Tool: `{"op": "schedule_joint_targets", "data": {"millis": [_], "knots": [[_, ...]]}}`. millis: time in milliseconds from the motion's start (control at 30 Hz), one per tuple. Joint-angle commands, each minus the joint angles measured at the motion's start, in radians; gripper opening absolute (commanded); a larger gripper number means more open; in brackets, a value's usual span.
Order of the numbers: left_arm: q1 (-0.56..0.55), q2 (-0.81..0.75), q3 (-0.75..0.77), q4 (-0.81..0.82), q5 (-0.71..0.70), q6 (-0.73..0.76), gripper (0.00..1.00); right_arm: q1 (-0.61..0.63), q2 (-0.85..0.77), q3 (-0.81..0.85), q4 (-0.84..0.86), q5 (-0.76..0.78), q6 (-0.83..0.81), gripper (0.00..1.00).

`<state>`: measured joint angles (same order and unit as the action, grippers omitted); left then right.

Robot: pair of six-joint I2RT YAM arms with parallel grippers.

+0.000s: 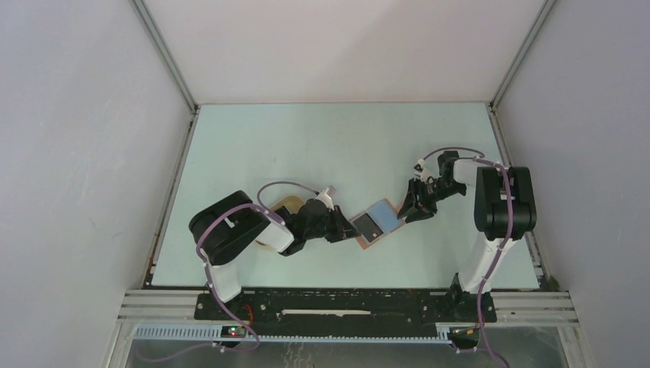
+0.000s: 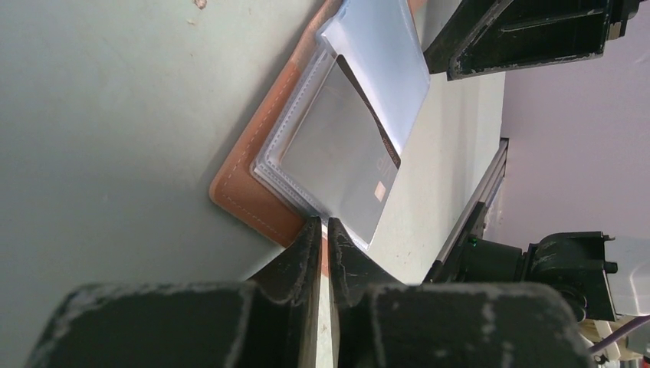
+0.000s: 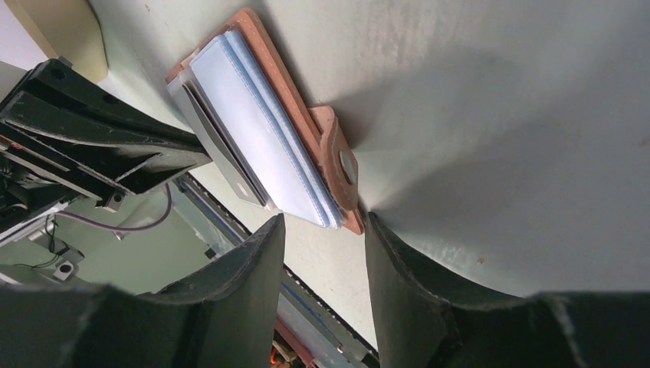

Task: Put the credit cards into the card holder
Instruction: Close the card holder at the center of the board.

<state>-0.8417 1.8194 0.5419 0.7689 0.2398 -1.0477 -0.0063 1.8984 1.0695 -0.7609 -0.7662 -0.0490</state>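
The reddish-brown card holder (image 1: 377, 223) lies open on the table between both arms, its grey-blue slots (image 3: 260, 138) facing up. One grey credit card (image 2: 337, 146) with a dark stripe sits in a clear slot; I see it from the right wrist too (image 3: 218, 146). My left gripper (image 2: 323, 224) is pinched nearly shut on the holder's near corner, where brown leather (image 2: 245, 192) shows in the thin gap. At the opposite end my right gripper (image 3: 323, 222) stands open, its fingers either side of the corner by the snap tab (image 3: 339, 157). Other credit cards are out of view.
A pale tan tray (image 1: 290, 204) lies half under the left arm, also seen at the top left of the right wrist view (image 3: 57, 31). The aluminium frame rail (image 1: 345, 307) runs along the near edge. White walls enclose the table on three sides.
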Motion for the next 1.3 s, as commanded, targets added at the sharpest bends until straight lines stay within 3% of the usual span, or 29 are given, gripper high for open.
{"op": "schedule_joint_targets", "data": {"millis": [0,367,800,1067,1267], "knots": [[-0.010,0.006,-0.032,-0.015,-0.018,-0.001,0.11,-0.045,-0.064,-0.050,0.004,0.007,0.043,0.52],[-0.013,0.028,-0.028,0.014,-0.005,-0.010,0.11,-0.037,-0.007,-0.041,-0.002,-0.048,0.044,0.54],[-0.021,0.034,-0.016,0.020,0.007,-0.012,0.10,0.055,0.033,0.023,0.022,-0.016,0.092,0.47],[-0.022,0.046,-0.013,0.025,0.008,-0.011,0.10,0.042,0.041,0.034,0.083,-0.040,0.123,0.44],[-0.022,0.032,-0.027,0.052,0.006,-0.025,0.11,0.041,0.047,0.035,0.107,-0.064,0.115,0.20]]}}
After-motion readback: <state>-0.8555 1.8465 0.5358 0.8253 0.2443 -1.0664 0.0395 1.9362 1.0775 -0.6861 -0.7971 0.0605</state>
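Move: The card holder lies open, its right corner almost between the right fingertips: about 1 cm to their left, level fore and aft, and 1 cm lower. From that hand, the holder's middle is some 7 cm left, the clasp tab about 3 cm ahead and 2 cm left, and the dark card roughly 9 cm left and 2 cm back. From the left fingertips, the right corner is about 12 cm right and 3 cm ahead, the middle 6 cm right and 3 cm ahead, both 1 cm lower. Draw the half-open right gripper about 1 cm back and to the right, then bring it some 3 cm left and a little forward over the card holder's right corner, closing the fingers to about half their gap, one on either side of the leather and blue sleeves, to pinch them together. Keep the nearly shut left fingertips against the holder's left end, easing barely to the right. ##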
